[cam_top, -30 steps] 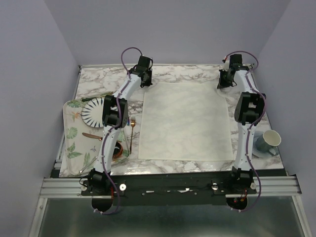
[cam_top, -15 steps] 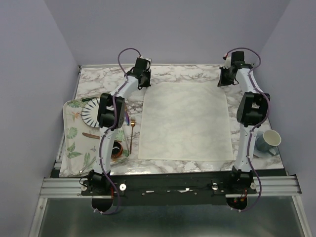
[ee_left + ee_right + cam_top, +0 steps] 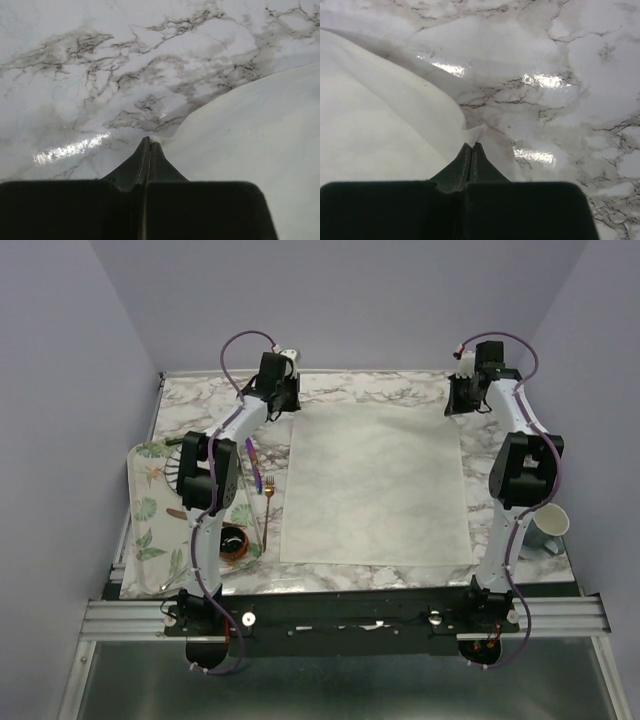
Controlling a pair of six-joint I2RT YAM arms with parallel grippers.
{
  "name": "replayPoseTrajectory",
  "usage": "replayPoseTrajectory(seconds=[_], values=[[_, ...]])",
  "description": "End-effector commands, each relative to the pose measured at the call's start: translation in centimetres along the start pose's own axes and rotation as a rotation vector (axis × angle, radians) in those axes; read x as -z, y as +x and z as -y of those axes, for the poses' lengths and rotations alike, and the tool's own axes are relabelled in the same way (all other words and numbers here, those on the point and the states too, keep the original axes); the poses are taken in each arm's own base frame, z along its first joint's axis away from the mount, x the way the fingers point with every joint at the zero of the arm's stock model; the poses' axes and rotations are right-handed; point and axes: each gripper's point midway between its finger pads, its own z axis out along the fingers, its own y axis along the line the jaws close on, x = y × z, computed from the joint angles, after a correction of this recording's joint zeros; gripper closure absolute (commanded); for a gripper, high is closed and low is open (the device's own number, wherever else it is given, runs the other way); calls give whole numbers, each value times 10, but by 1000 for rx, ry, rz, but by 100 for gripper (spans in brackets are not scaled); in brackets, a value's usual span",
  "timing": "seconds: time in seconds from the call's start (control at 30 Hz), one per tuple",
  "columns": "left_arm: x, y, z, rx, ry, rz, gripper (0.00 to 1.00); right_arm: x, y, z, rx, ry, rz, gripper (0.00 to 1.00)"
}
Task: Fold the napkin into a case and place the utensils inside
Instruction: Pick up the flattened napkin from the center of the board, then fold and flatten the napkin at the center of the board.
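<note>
The cream napkin (image 3: 372, 485) lies spread out flat over the middle of the marble table. At its far left corner my left gripper (image 3: 286, 405) is shut, pinching the cloth; the left wrist view shows the black fingertips (image 3: 149, 143) pressed together at the napkin (image 3: 250, 140) edge. On the far right corner my right gripper (image 3: 458, 409) is shut, and a small peak of napkin (image 3: 476, 133) sticks out between its tips (image 3: 472, 146). The utensils lie left of the cloth: a purple-blue one (image 3: 258, 472) and a copper-gold fork (image 3: 268, 498).
A leaf-print placemat (image 3: 148, 525) lies at the left, with a striped plate mostly hidden behind the left arm and a small dark bowl (image 3: 233, 541) near its front. A pale mug (image 3: 550, 525) stands at the right edge.
My left gripper has closed on the napkin's far left corner. Both arms have shifted, their elbows swinging outward, and the far corners are slightly raised. The right gripper stayed shut.
</note>
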Motion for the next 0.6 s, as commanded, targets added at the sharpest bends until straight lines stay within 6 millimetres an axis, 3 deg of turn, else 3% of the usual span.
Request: replayPoseTrajectory(seconds=[0.0, 0.07, 0.13, 0.3, 0.57], values=[[38, -14, 22, 1, 102, 49, 100, 28, 8, -7, 86, -6, -9, 99], [54, -7, 25, 0, 118, 42, 100, 42, 11, -8, 106, 2, -12, 99], [63, 2, 27, -3, 136, 23, 100, 46, 27, -8, 130, -3, -43, 99], [88, 39, 25, -22, 138, -42, 100, 62, 53, -12, 190, -18, -74, 99], [127, 92, 19, -66, 138, -141, 100, 78, 111, -6, 238, -23, -162, 99]])
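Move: Each hand already pinches a far corner of the napkin about 8 cm above the table. The napkin's middle lies about 21 cm back and 24 cm right of the left hand, and 19 cm back and 24 cm left of the right hand. From the left hand, the purple knife is some 15 cm back and 12 cm left, the fork 31 cm back and 6 cm left. The cup is about 32 cm back and 22 cm right of the right hand. Both hands, still pinching the napkin's far corners, draw them back over it, left about 12 cm, right 10. ##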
